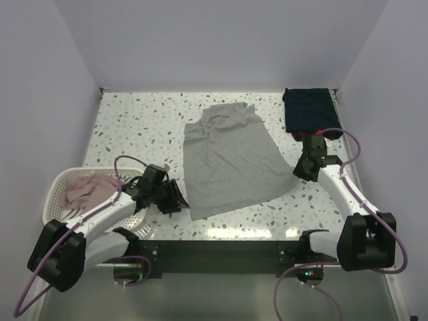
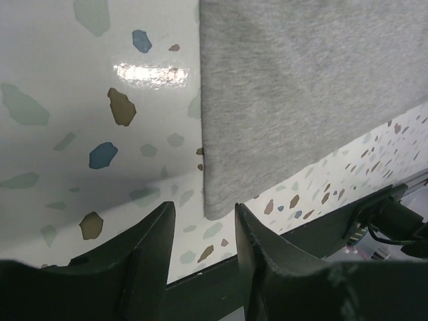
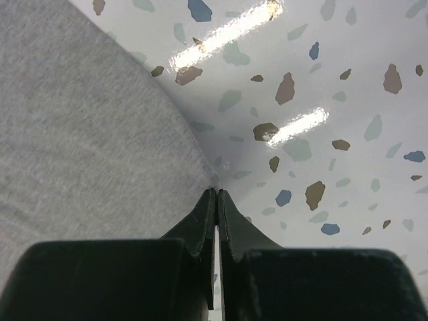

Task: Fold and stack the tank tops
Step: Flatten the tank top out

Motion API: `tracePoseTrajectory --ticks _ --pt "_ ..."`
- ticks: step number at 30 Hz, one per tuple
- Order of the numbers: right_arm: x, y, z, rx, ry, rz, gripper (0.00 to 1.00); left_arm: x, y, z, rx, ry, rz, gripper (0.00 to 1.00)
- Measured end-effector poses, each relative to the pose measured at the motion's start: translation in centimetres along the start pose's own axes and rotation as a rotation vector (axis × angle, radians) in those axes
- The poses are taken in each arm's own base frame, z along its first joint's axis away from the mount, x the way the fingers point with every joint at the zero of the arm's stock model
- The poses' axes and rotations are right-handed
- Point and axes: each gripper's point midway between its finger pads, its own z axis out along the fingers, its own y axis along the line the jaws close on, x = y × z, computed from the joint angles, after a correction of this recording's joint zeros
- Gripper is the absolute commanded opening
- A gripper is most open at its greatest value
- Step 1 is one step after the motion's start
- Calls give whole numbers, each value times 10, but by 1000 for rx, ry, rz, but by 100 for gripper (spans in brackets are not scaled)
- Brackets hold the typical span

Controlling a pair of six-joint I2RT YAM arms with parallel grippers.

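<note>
A plain grey tank top [image 1: 231, 160] lies spread flat in the middle of the table. My left gripper [image 1: 175, 199] is open just off its near-left corner. In the left wrist view that corner of the grey tank top [image 2: 301, 87] lies flat on the table ahead of the left gripper [image 2: 202, 207], with nothing between the fingers. My right gripper [image 1: 302, 170] is at the top's right corner. In the right wrist view the right gripper [image 3: 217, 190] is shut, pinching the edge of the grey tank top [image 3: 80, 134]. A folded navy tank top [image 1: 307, 110] lies at the back right.
A white slotted basket [image 1: 53, 194] stands at the near left and holds a crumpled pale pink tank top [image 1: 83, 189]. Walls close off the left, back and right sides. The black mounting rail [image 1: 221, 251] runs along the near edge.
</note>
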Motion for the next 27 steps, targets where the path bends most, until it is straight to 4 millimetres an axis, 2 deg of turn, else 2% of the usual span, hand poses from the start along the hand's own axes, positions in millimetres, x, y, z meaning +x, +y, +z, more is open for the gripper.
tracePoseTrajectory --ticks 4,7,12,18,24,27 --pt "6 0 6 3 18 -4 0 -1 -8 -6 37 -19 25 46" --pt "7 1 8 -8 20 -2 0 7 -12 -5 48 -6 46 45" --pt "8 3 9 -16 21 0 0 25 -7 -1 3 21 52 47" --pt "12 3 11 -22 24 5 0 31 1 8 -78 4 24 50" --pt "18 4 12 -37 39 5 0 41 -15 20 -135 21 46 50" --pt "16 6 11 -50 31 8 0 42 -20 24 -153 15 42 45"
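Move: The grey tank top's loose near-left corner lies about 4 cm back and 4 cm right of the left hand, some 3 cm below; the basket's near rim is about 10 cm to that hand's left and 2 ahead. The right hand still pinches the near-right corner; from it the loose corner lies some 31 cm left, 13 back, 8 below, and the folded dark tank top 18 ahead, 4 right, 8 below. Left hand, fingers staying open, swings 5 cm right and back onto the loose corner; right keeps its pinch, sinking 2. ##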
